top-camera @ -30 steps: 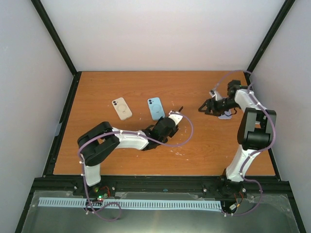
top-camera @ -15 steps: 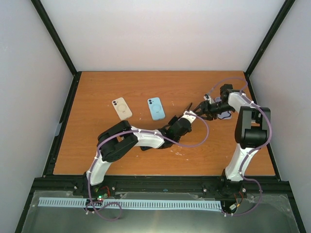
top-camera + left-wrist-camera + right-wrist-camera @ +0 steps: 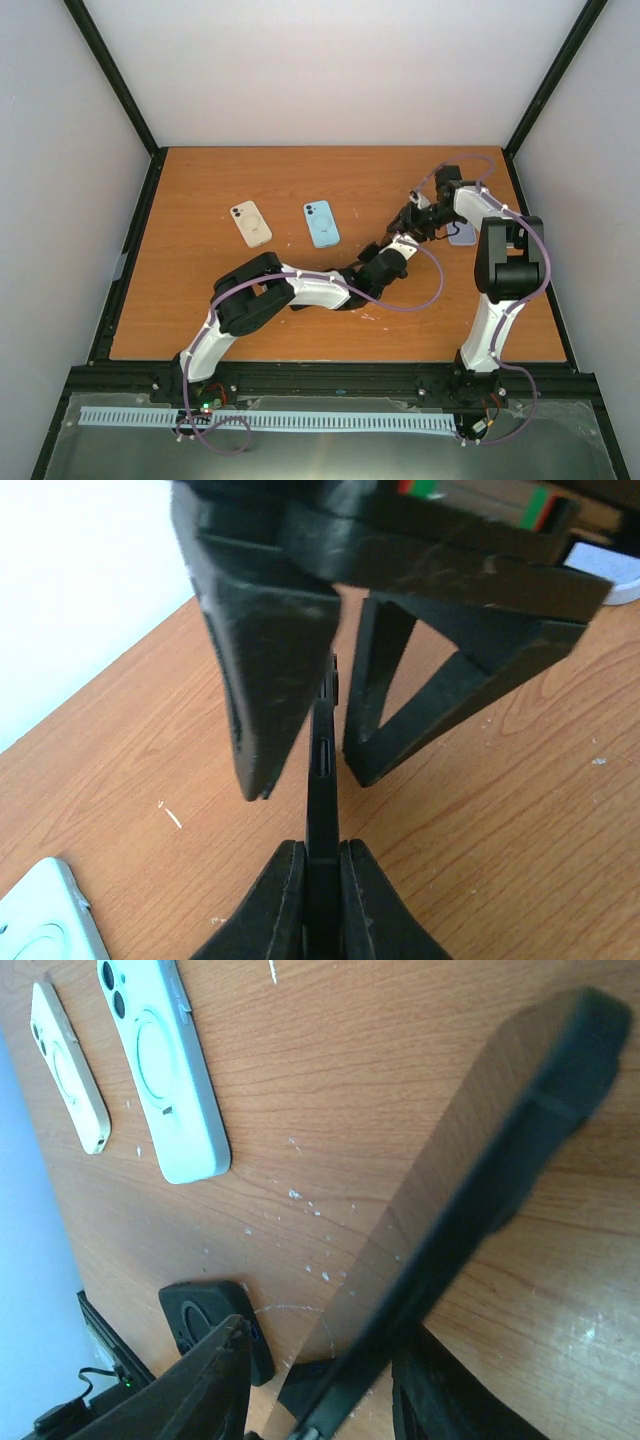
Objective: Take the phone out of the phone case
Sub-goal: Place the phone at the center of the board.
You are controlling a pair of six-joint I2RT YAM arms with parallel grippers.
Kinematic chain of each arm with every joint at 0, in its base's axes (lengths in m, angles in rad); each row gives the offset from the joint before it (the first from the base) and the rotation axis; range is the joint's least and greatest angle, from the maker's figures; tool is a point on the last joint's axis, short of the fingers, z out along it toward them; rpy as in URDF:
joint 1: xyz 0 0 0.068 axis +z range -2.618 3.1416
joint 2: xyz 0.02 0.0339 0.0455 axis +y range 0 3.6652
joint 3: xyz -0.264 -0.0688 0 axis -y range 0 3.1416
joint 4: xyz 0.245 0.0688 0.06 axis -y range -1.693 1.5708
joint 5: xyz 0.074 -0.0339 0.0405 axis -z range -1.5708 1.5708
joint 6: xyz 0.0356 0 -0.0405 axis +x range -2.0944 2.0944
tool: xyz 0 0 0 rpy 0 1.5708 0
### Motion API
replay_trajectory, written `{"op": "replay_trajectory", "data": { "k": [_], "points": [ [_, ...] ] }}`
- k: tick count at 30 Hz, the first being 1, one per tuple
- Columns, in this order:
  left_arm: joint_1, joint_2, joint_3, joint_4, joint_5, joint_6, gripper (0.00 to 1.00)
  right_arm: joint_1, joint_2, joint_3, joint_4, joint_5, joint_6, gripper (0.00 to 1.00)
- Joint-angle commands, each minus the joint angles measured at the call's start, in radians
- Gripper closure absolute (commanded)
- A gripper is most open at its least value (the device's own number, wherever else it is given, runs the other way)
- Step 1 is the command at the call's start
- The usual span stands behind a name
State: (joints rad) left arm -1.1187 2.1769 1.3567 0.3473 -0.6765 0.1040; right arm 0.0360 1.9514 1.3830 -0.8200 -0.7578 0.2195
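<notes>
A black phone point(image 3: 322, 770) in its black phone case point(image 3: 545, 1080) is held edge-up above the table, with my left gripper point(image 3: 322, 852) shut on its lower end. The glossy screen point(image 3: 430, 1210) faces the right wrist camera. My right gripper point(image 3: 330, 1345) straddles the other end of the phone. One finger point(image 3: 205, 1380) stands clearly off the screen side, while the other finger point(image 3: 440, 1390) lies close against the case's back. In the top view both grippers meet at the right of centre, left gripper point(image 3: 402, 243) and right gripper point(image 3: 413, 224).
A light blue case point(image 3: 321, 223) and a cream case point(image 3: 250, 223) lie flat at the table's middle left. A lavender item point(image 3: 463, 234) rests by the right arm. The light blue case's corner point(image 3: 40, 920) shows beside the left gripper.
My left arm has carried the black phone to the right, up to the right gripper. The right arm swung left to meet it, and its jaws have narrowed around the phone.
</notes>
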Motion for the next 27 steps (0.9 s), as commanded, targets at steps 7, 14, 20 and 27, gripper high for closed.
{"op": "replay_trajectory", "data": {
  "k": [7, 14, 20, 27],
  "points": [
    [-0.028, 0.032, 0.054, -0.011, 0.001, 0.062, 0.95, 0.021, 0.025, 0.018, 0.039, 0.035, 0.061, 0.77],
    [-0.03, 0.026, 0.036, 0.002, 0.015, 0.084, 0.86, 0.021, 0.022, 0.009, 0.039, 0.032, 0.079, 0.96],
    [-0.03, -0.021, -0.037, 0.085, -0.015, 0.08, 0.43, 0.013, 0.028, 0.013, 0.038, 0.038, 0.056, 0.97],
    [-0.02, -0.23, -0.22, 0.115, 0.017, -0.003, 0.27, -0.066, 0.056, 0.08, 0.017, -0.004, -0.064, 0.97]
  ]
}}
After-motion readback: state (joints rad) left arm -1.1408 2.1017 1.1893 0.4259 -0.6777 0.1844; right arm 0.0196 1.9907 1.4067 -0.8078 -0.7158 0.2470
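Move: The left hand holds the near end of the upright phone, whose middle lies about 5 cm ahead, 2 cm to its right and 2 cm lower. The blue phone is some 19 cm left and 10 cm ahead of that hand, the black case 19 cm left and 9 cm back. For the right hand, whose open fingers straddle the phone, its middle is roughly 1 cm left and 2 cm below; the purple case sits about 17 cm right, 3 cm ahead. The right fingers close on the phone's faces and pinch it, that hand sinking about 1 cm and staying nearly in place. Only once this grip is nearly shut does the left hand open wide and let go, first easing slightly back and down, then drawing back and left off the phone, about 3 cm in all. ##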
